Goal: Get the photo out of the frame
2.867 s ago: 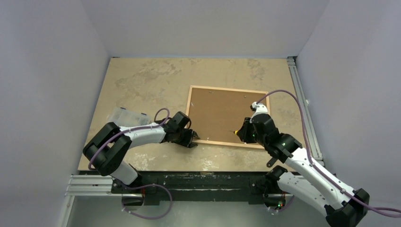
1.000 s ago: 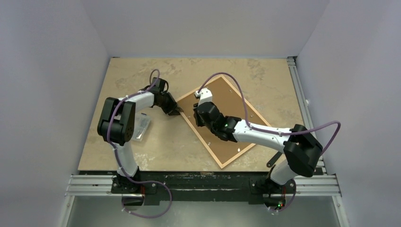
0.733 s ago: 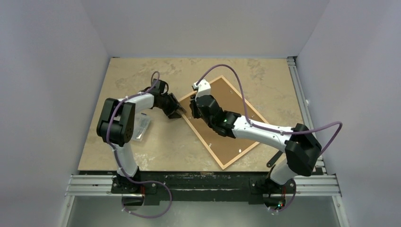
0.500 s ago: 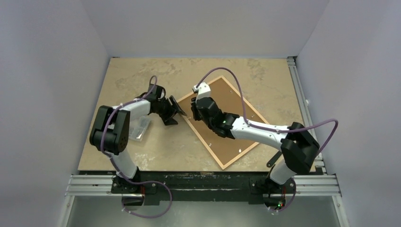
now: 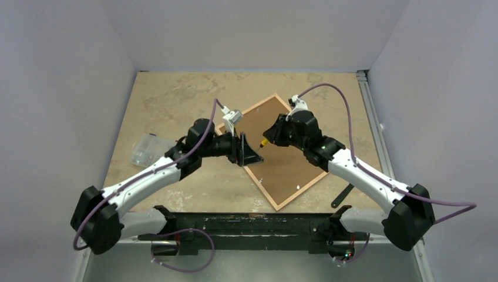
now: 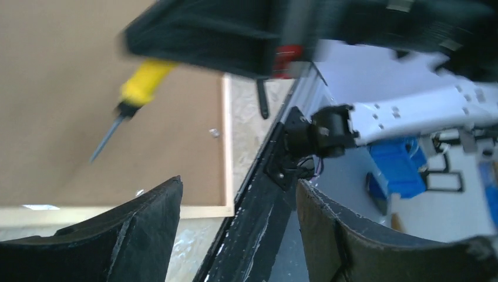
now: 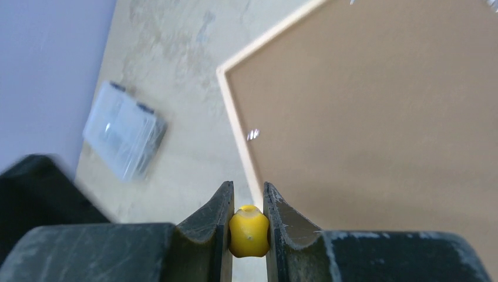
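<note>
The frame (image 5: 264, 190) lies face down and turned like a diamond, its brown backing board (image 5: 290, 167) up. The photo is hidden under the board. My right gripper (image 5: 268, 138) hovers over the board's upper left part, shut on a yellow-handled screwdriver (image 5: 264, 141). The right wrist view shows the handle (image 7: 249, 234) between the fingers, with the frame's edge (image 7: 241, 141) beyond. My left gripper (image 5: 251, 154) is open and empty over the frame's left edge. In the left wrist view it (image 6: 238, 183) faces the screwdriver (image 6: 141, 85) and the frame's corner (image 6: 226, 147).
A clear plastic box (image 5: 147, 148) lies on the table left of the frame, also in the right wrist view (image 7: 124, 130). A black tool (image 5: 342, 195) lies near the table's front right. A metal rail (image 5: 376, 135) runs along the right side.
The frame lay square earlier and now sits turned. My left gripper has moved from left of the frame to over its left edge. My right gripper has drawn back right with the screwdriver.
</note>
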Action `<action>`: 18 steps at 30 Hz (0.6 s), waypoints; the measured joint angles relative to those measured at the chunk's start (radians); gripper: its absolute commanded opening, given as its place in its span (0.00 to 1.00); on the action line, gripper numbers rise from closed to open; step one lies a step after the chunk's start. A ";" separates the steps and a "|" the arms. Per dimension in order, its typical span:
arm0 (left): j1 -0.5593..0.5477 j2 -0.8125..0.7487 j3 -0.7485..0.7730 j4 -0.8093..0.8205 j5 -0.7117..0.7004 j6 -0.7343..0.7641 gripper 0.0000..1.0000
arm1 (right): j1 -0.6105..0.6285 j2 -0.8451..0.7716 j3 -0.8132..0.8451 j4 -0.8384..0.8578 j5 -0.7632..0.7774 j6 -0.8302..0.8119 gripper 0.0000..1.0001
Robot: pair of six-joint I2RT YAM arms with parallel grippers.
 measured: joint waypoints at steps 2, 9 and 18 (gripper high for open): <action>-0.105 -0.099 -0.001 0.001 -0.059 0.087 0.67 | -0.003 -0.022 -0.025 -0.041 -0.076 0.043 0.00; -0.197 -0.263 -0.007 -0.012 -0.211 0.313 0.68 | -0.003 -0.138 -0.099 -0.100 -0.262 0.150 0.00; -0.219 -0.137 0.048 -0.234 -0.103 0.463 0.56 | -0.003 -0.252 -0.172 -0.031 -0.423 0.273 0.00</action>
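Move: The screwdriver in the right hand has its middle about 6 cm ahead and 6 cm right of the open left hand, at nearly its height. From the right hand, it lies some 3 cm left, 1 cm ahead and 4 cm lower. The frame's middle is roughly 17 cm ahead, 10 cm right and 19 cm below the left hand; its nearest metal clip, 3 cm ahead, 3 cm right and equally low. Right hand draws the gripped screwdriver back 10 cm; open left hand hops back 6 cm, closing on it. ##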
